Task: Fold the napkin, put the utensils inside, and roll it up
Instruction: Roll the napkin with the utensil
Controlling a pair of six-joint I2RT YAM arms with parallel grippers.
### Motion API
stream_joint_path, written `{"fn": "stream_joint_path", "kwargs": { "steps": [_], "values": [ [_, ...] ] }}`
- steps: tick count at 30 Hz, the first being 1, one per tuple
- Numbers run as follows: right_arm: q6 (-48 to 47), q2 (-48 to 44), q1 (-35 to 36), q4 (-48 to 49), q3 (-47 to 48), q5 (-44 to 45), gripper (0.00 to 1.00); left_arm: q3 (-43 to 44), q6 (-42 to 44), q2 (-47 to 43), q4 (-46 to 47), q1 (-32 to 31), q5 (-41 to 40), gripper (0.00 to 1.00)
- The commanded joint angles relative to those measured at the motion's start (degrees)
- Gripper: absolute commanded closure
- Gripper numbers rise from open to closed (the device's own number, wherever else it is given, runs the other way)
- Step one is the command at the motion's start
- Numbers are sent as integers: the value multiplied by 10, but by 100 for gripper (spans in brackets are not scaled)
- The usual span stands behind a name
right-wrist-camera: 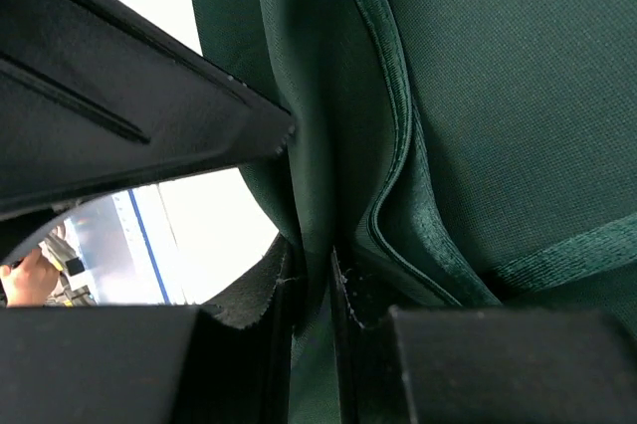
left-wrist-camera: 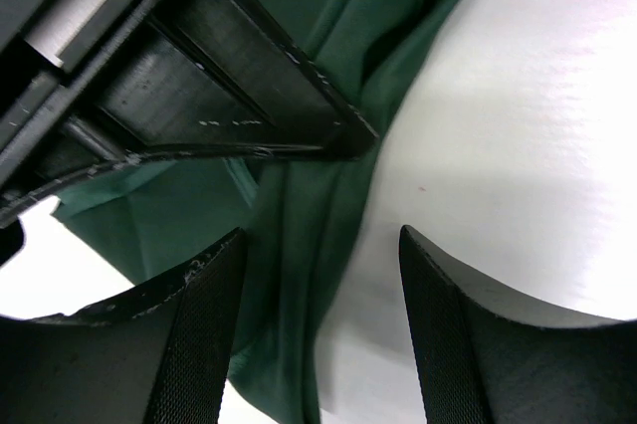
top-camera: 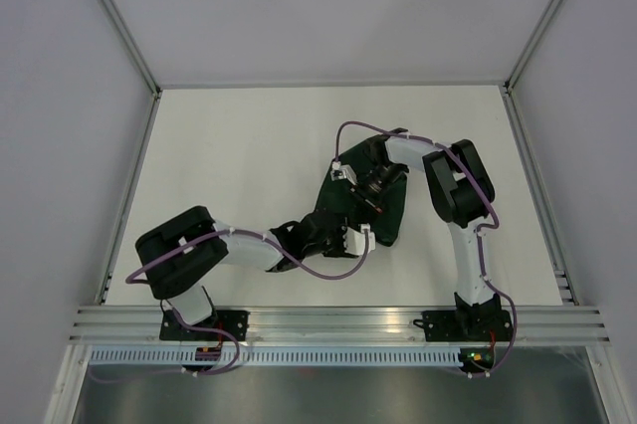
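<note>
The dark green napkin hangs bunched and lifted between my two grippers near the middle of the table. In the right wrist view my right gripper is shut on a vertical fold of the napkin, whose hemmed edge runs beside the jaws. In the left wrist view my left gripper stands open. A hanging fold of the napkin lies between its fingers, close to the left finger and apart from the right one. From above, the left gripper sits just to the left of the right gripper. The utensils are out of view.
The white table is framed by grey walls with metal posts at the back corners. An aluminium rail carrying both arm bases runs along the near edge. Purple cables loop around both arms.
</note>
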Motion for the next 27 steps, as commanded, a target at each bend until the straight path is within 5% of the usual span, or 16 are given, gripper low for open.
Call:
{"fn": "stream_joint_path", "kwargs": {
  "steps": [1, 12, 27],
  "values": [
    [-53, 36, -9, 42, -4, 89, 94, 21, 55, 19, 34, -4, -12, 32],
    [-57, 38, -12, 32, 4, 88, 94, 60, 78, 77, -32, -4, 17, 38],
    [-59, 41, -16, 19, 19, 83, 93, 179, 26, 134, -229, 1, 89, 98]
  ]
}}
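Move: The napkin's rolled near edge already lies between the open left fingers; the spot to grip is some 4 cm to that hand's right, 1 cm ahead and 1 cm lower. The napkin's flat part is centred about 8 cm ahead and 5 cm right; the right fingertips are 2 cm ahead and 6 cm right, about 1 cm lower. From the right hand, which holds the roll, the spot is about 2 cm left and 1 cm back, level with it. The left hand slides about 4 cm right and closes, pinching the rolled edge beside the still-gripping, slightly right-drifting right fingers. ##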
